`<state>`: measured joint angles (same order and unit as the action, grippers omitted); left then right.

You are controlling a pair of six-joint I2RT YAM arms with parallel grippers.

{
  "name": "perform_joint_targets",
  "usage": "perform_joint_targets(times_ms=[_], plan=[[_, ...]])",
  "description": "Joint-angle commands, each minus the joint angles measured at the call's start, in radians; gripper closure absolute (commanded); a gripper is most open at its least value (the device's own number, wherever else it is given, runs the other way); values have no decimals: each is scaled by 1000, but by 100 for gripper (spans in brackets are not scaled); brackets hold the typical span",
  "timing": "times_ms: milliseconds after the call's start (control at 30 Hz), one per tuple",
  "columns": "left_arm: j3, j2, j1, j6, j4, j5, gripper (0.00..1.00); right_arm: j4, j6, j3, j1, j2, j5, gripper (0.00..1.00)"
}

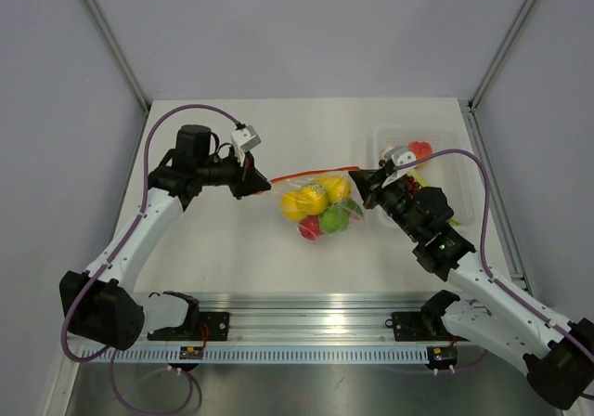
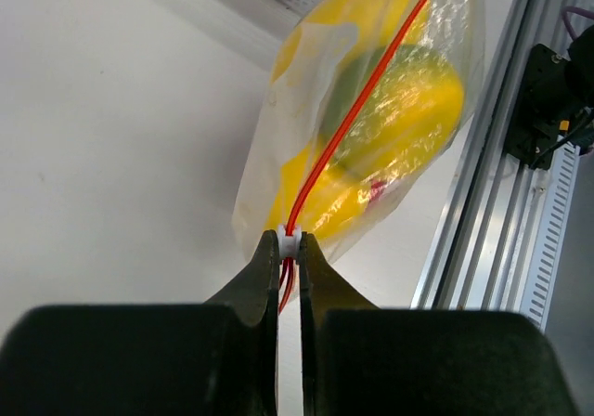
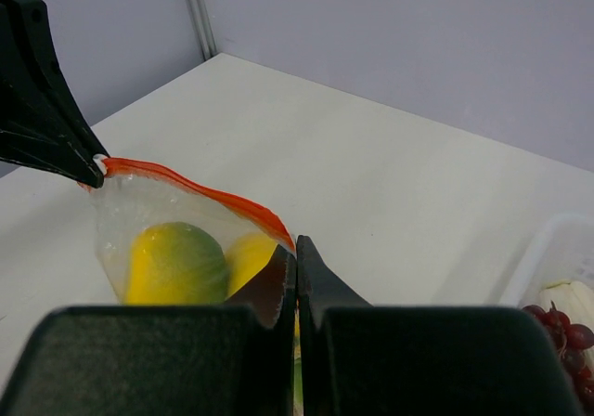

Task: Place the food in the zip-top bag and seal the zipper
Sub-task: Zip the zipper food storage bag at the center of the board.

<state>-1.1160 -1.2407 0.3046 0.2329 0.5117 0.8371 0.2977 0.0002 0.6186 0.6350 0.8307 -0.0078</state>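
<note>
The clear zip-top bag (image 1: 320, 210) hangs stretched between my two grippers above the table. It holds yellow lemons (image 1: 311, 198), a green piece (image 1: 334, 219) and a red piece (image 1: 311, 230). Its red-orange zipper (image 1: 311, 172) runs taut along the top. My left gripper (image 2: 290, 240) is shut on the white slider at the zipper's (image 2: 362, 91) left end. My right gripper (image 3: 296, 244) is shut on the bag's right corner, where the zipper (image 3: 200, 187) ends. The lemons also show through the bag in the right wrist view (image 3: 176, 263).
A white tray (image 1: 427, 131) stands at the right behind my right arm, with a red round fruit (image 1: 420, 149) and purple grapes (image 3: 561, 328) in it. The aluminium rail (image 1: 306, 314) runs along the near edge.
</note>
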Motion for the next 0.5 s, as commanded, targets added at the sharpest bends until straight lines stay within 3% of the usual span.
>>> perform_joint_targets(times_ms=[0,467], plan=[[34,18,-65,-24,-13,-72,100,150,-12,47,-17,2,134,100],[48,-9,-154,-81,-36,-177,100,242,29,46,-32,96,141,100]])
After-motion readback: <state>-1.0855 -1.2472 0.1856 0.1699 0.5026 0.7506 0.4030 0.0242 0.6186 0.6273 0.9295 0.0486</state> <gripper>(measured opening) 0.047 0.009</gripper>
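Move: The zipper's left end sits just behind the slider pinched in the left gripper, about 3 cm to its left and 2 cm lower, straight abreast. The zipper's right corner is some 27 cm to the left gripper's right and 4 cm ahead, about level; the bagged food lies 16 cm right, 5 back, 13 below. From the right gripper the zipper's left end is roughly 30 cm left, 4 back, 2 lower. Keep the slider pinched and draw the left gripper about 4 cm left and 3 cm forward, sinking a little, away from the right gripper along the red zipper towards its left end; slow down on the way and turn the wrist some 10 degrees counter-clockwise. Hold the zipper's right corner shut in the right gripper and carry it about 2 cm forward alongside. ##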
